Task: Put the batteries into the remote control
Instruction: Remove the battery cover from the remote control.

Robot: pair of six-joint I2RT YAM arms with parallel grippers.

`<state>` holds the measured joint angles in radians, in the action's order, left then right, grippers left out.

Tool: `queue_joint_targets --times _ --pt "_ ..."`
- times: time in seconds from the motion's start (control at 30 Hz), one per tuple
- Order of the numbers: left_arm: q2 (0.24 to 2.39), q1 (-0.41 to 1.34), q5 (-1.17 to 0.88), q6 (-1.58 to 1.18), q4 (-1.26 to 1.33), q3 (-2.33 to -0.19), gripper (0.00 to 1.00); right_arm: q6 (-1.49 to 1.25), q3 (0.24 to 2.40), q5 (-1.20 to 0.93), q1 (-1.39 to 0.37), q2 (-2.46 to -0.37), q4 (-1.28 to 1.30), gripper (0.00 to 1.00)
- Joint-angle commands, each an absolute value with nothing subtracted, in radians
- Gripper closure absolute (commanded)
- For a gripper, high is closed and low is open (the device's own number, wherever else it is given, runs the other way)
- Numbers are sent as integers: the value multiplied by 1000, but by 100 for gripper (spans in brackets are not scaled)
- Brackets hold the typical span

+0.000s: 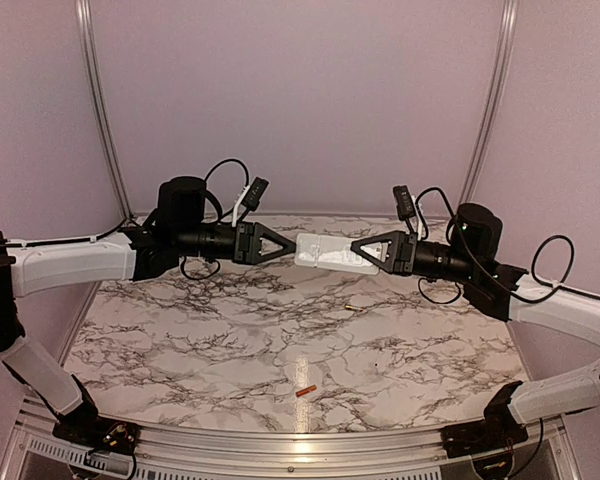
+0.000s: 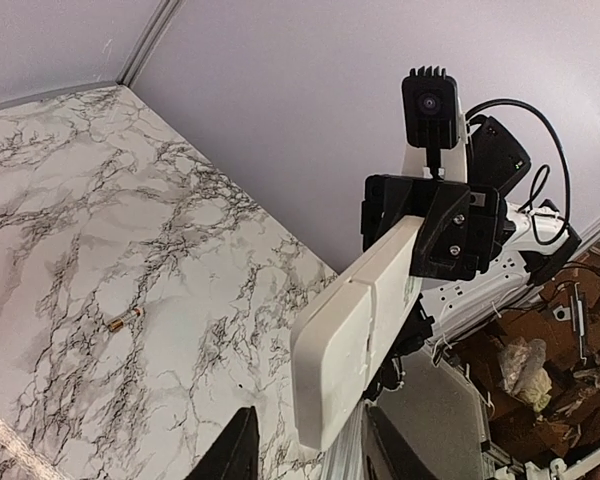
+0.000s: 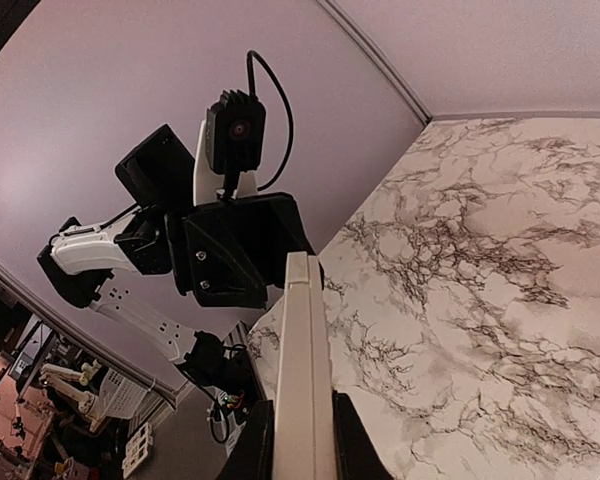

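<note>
The white remote control hangs level in the air above the back of the table, between both arms. My right gripper is shut on its right end; in the right wrist view the remote runs edge-on between the pads. My left gripper is at the remote's left end, and its jaws stand open. In the left wrist view its fingers sit apart from the remote's plain back. A gold battery lies mid-table, seen also from the left wrist. An orange battery lies near the front.
The marble tabletop is enclosed by pale walls with metal corner posts. A metal rail runs along the near edge between the arm bases. Cables loop off both wrists.
</note>
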<state>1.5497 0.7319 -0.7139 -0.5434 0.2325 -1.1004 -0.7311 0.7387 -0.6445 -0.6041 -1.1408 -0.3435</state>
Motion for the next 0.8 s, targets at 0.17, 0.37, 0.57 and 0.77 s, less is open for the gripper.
queue_joint_targets --times 0.17,0.37,0.57,0.77 --pt "1596 743 -731 -554 218 -1177 68 -752 755 -678 -597 -1158 -403 100" --pt "1596 751 -748 -551 210 -1185 81 -742 760 -670 -597 -1162 -388 100" --pt "1578 753 -745 -540 193 -1177 94 -721 768 -647 -595 -1164 -346 100" --pt "1564 751 -747 -535 185 -1172 100 -701 774 -631 -584 -1159 -311 100"
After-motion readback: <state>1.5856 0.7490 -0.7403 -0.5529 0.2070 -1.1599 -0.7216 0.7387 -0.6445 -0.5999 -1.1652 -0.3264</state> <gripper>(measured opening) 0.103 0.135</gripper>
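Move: Just to the right of the left fingertips, roughly level with them, is the battery cover at the remote's free end; its middle lies some 4 cm right of the left hand. The remote's own middle is about 9 cm right of that hand. From the right hand, which already grips the remote, the cover lies about 9 cm left and 1 cm ahead. On the table some 28 cm beneath, one battery lies 17 cm right and 4 cm ahead of the left hand, the other 5 cm right and 17 cm back. Reaching right about 1 cm and slightly up, the left hand brings its part-open fingers to the remote's free end and closes them on the battery cover, pinching its thin edge. The right hand keeps its grip on the body and, late on, sinks about 1 cm, drawing the remote down from the pinched cover. ##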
